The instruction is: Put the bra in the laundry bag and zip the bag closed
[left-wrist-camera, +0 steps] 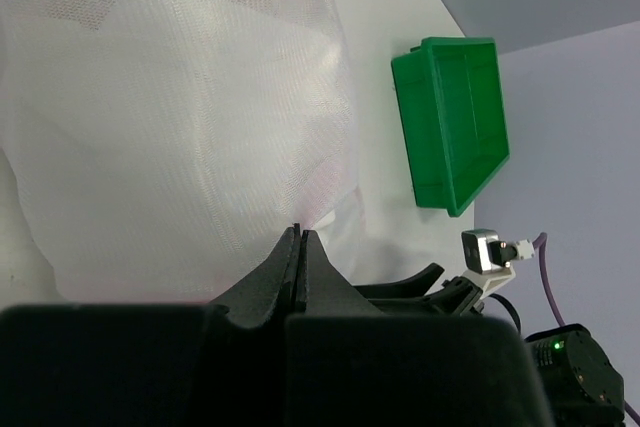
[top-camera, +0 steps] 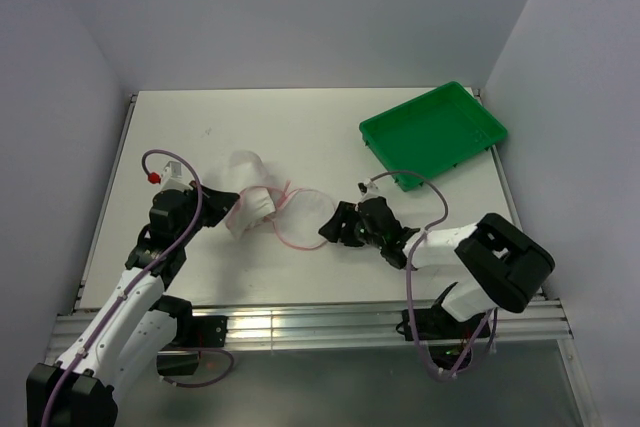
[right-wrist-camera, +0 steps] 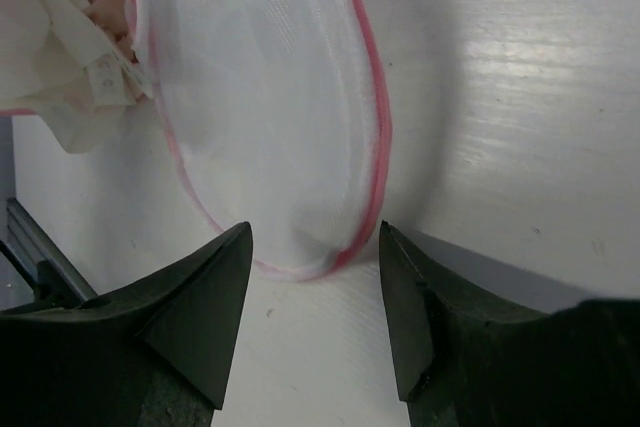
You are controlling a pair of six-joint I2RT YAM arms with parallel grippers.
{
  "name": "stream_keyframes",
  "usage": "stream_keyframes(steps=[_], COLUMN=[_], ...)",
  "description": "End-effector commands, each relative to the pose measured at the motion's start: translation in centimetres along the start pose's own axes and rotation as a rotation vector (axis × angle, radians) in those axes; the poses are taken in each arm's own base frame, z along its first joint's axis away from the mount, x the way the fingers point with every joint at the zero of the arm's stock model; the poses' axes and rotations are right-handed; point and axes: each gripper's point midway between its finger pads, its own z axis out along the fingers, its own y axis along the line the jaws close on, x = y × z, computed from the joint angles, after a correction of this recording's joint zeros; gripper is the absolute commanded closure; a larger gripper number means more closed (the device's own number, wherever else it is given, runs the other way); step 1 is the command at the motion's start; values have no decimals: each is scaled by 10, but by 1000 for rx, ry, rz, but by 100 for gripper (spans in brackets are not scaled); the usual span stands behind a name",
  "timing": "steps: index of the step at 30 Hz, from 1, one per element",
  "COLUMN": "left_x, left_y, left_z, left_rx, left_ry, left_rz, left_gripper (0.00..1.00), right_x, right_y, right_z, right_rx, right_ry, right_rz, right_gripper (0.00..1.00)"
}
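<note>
The laundry bag (top-camera: 246, 169) is a white mesh pouch with a pink zipper rim, lying left of the table's middle. Its round lid flap (top-camera: 306, 209) lies open to the right. The bra (right-wrist-camera: 70, 67), pale crumpled fabric, sits in the bag's mouth (top-camera: 256, 207). My left gripper (top-camera: 222, 203) is shut, its tips (left-wrist-camera: 300, 232) pinching the mesh (left-wrist-camera: 170, 107) at the bag's left side. My right gripper (top-camera: 328, 227) stands open at the flap's right end. The flap's pink rim (right-wrist-camera: 372, 127) curves between the two fingertips (right-wrist-camera: 312, 237) without touching either.
A green plastic tray (top-camera: 435, 132) sits at the back right of the white table (top-camera: 300, 127), also seen past the mesh in the left wrist view (left-wrist-camera: 455, 117). Grey walls close in the left, back and right sides.
</note>
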Motion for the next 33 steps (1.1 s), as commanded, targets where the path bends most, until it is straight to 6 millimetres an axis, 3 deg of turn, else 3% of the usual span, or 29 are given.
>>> stream_keyframes(steps=[1,3,7,9,10,11,12,13,15,16,17,19,21,22,24,26,28,29,30,31,33], left_x=[-13,-13,-23,-25,-31,-32,-33,-36,-40,-44,-47,-59,-61,-66,-61,-51,-46,-43,-39,-36,-27], left_y=[-18,-21,-32,-26,-32,-32,-33,-36,-39,-44,-49,-64,-65,-69,-57,-66,-85,-91,-89,-85,-72], left_z=[-3,-4,-5,-4,-5,-4,-4,-5,-6,-9,-12,-21,-28,-32,-32,-35,-51,-58,-64,-67,-64], left_rx=[54,70,75,27,32,25,19,18,9,8,14,28,3,1,-65,-24,56,84,75,69,52], left_ry=[-43,-44,-65,-62,-72,-73,-72,-72,-74,-75,-79,-97,-84,-90,-45,19,40,54,66,70,89], left_rz=[23,14,35,47,63,68,72,82,95,113,126,169,202,240,262,272,270,275,276,278,279], left_gripper=[100,100,100,100,100,100,100,100,100,100,100,100,100,100,100,100,100,100,100,100,100], right_x=[-17,-12,-4,-8,1,-15,-18,-9,-35,-35,-51,-61,-80,-84,-100,-104,-117,-132,-139,-147,-144], right_y=[25,22,32,48,37,59,64,55,88,87,110,120,147,152,144,141,138,149,149,137,125], right_z=[11,15,2,-17,-24,-43,-53,-65,-102,-121,-142,-166,-193,-197,-184,-173,-187,-205,-213,-219,-211], right_rx=[-90,-95,-152,-186,-128,-185,-190,-143,-224,-209,-260,-259,-337,-351,-288,-280,-239,-242,-219,-140,-99], right_ry=[-51,-39,-14,-34,12,-33,-35,17,-40,-21,-50,-54,-107,-117,-119,-38,-44,-108,-144,-183,-175], right_rz=[33,47,43,-26,-50,-106,-132,-154,-220,-238,-269,-282,-283,-285,-293,-284,-270,-288,-289,-279,-272], right_gripper=[40,45,100,100,100,100,100,100,100,100,100,100,100,100,100,100,100,100,100,100,100])
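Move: The open laundry bag flap's near rim is right between the right hand's spread fingers, about 2 cm to its left, 1 cm ahead and 1 cm below. The white garment in the bag's mouth lies some 14 cm left, 6 cm farther out and 4 cm higher than that hand. The left hand still holds the bag; from it the flap rim is roughly 17 cm right, 6 cm back and 14 cm down. Right fingers pinch the flap rim and lift it about 25 cm; the gripping left hand rises 9 cm. ##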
